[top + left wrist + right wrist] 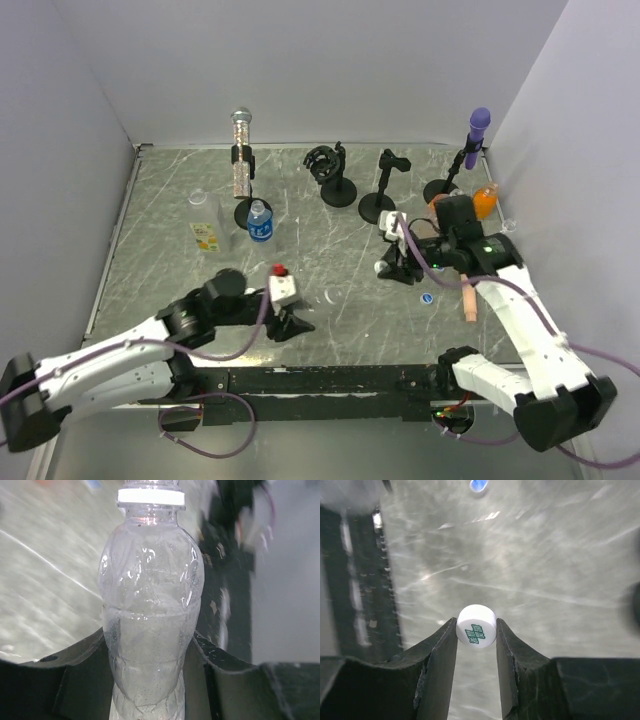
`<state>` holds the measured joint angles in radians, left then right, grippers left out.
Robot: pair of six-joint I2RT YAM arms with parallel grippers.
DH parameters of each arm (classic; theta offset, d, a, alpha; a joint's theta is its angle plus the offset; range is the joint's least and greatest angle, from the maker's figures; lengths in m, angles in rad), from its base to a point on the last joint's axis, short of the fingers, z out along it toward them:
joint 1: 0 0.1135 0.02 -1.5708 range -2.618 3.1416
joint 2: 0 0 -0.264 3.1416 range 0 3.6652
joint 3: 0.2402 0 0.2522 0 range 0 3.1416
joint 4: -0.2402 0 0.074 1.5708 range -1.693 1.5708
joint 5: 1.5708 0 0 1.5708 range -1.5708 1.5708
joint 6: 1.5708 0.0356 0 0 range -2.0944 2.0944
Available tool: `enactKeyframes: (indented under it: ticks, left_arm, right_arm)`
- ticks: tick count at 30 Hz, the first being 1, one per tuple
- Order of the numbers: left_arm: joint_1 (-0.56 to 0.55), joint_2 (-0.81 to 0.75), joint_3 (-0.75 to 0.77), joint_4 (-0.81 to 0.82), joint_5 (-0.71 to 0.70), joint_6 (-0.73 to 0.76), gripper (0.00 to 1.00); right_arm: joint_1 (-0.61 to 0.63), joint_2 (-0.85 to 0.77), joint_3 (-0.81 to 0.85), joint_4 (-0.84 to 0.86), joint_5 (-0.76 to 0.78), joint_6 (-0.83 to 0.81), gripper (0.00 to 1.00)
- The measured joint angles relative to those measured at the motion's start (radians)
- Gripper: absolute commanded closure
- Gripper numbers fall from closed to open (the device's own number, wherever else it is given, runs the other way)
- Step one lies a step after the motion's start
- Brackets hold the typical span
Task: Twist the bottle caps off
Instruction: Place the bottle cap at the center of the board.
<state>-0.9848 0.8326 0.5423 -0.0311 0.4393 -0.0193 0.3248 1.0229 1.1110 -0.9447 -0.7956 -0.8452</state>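
Note:
A clear bottle point(150, 605) with liquid in its lower half sits between the jaws of my left gripper point(149, 636), which is shut on its body. A white ring point(151, 498) circles the neck, and the mouth runs out of the top of the left wrist view. My right gripper point(476, 624) is shut on a small white bottle cap point(476, 626) with green print, held above the table. From above, the left gripper point(292, 322) is near the front middle and the right gripper point(392, 265) is to its right. A blue cap point(427, 298) lies loose on the table.
At the back left stand a blue-labelled bottle point(260, 222) and a bottle with a yellow-green label point(205, 236). An orange bottle point(485, 201) is at the back right. Microphones on black stands, silver point(241, 150) and purple point(478, 128), line the back with two empty stands point(340, 185).

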Motion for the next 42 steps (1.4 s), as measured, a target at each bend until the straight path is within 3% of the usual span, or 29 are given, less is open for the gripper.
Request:
enactKeyframes:
  ticks: [6,17,29,42]
  left_arm:
    - [0.0,-0.239,-0.21,0.304,-0.29,-0.098,0.66]
    - [0.0,-0.262,-0.502,0.695,-0.645,-0.13,0.64]
    - [0.001,-0.198,-0.512,1.023,-0.777,-0.151,0.61]
    - [0.002,-0.113,-0.512,0.937,-0.69,-0.15,0.61]
  right_arm:
    - [-0.019,0.149,-0.237,0.126,-0.025,0.197,0.69]
    - [-0.02,0.332,-0.234,0.232,-0.034,0.312,0.67]
    - [-0.02,0.455,-0.179,0.241,-0.039,0.346,0.65]
    - [-0.02,0.625,-0.113,0.227,0.084,0.37,0.61]
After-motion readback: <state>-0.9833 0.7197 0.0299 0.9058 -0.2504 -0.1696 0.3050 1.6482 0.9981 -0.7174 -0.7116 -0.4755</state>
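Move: The open board at the centre, where the right hand takes the white cap it holds, lies some 5 cm ahead, 1 cm left and 21 cm below it. From that hand, the near blue cap is about 4 cm ahead and 13 cm right, the black stand roughly 26 cm ahead and 1 cm right. From the left hand, holding the empty bottle, the centre spot is about 14 cm ahead and 15 cm right, the blue-label bottle 26 cm ahead and 10 cm left. Down goes the right hand, about 18 cm, dropping fast and then easing towards the board's centre, edging slightly forward late; the wrist rolls some 45 degrees, front side tipping down, while the fingertips keep pinching the white cap. The left hand, still gripping the empty bottle, swings forward and left towards the blue-label bottle, bobbing up and down twice, and turns counter-clockwise as its fingers tilt up. ##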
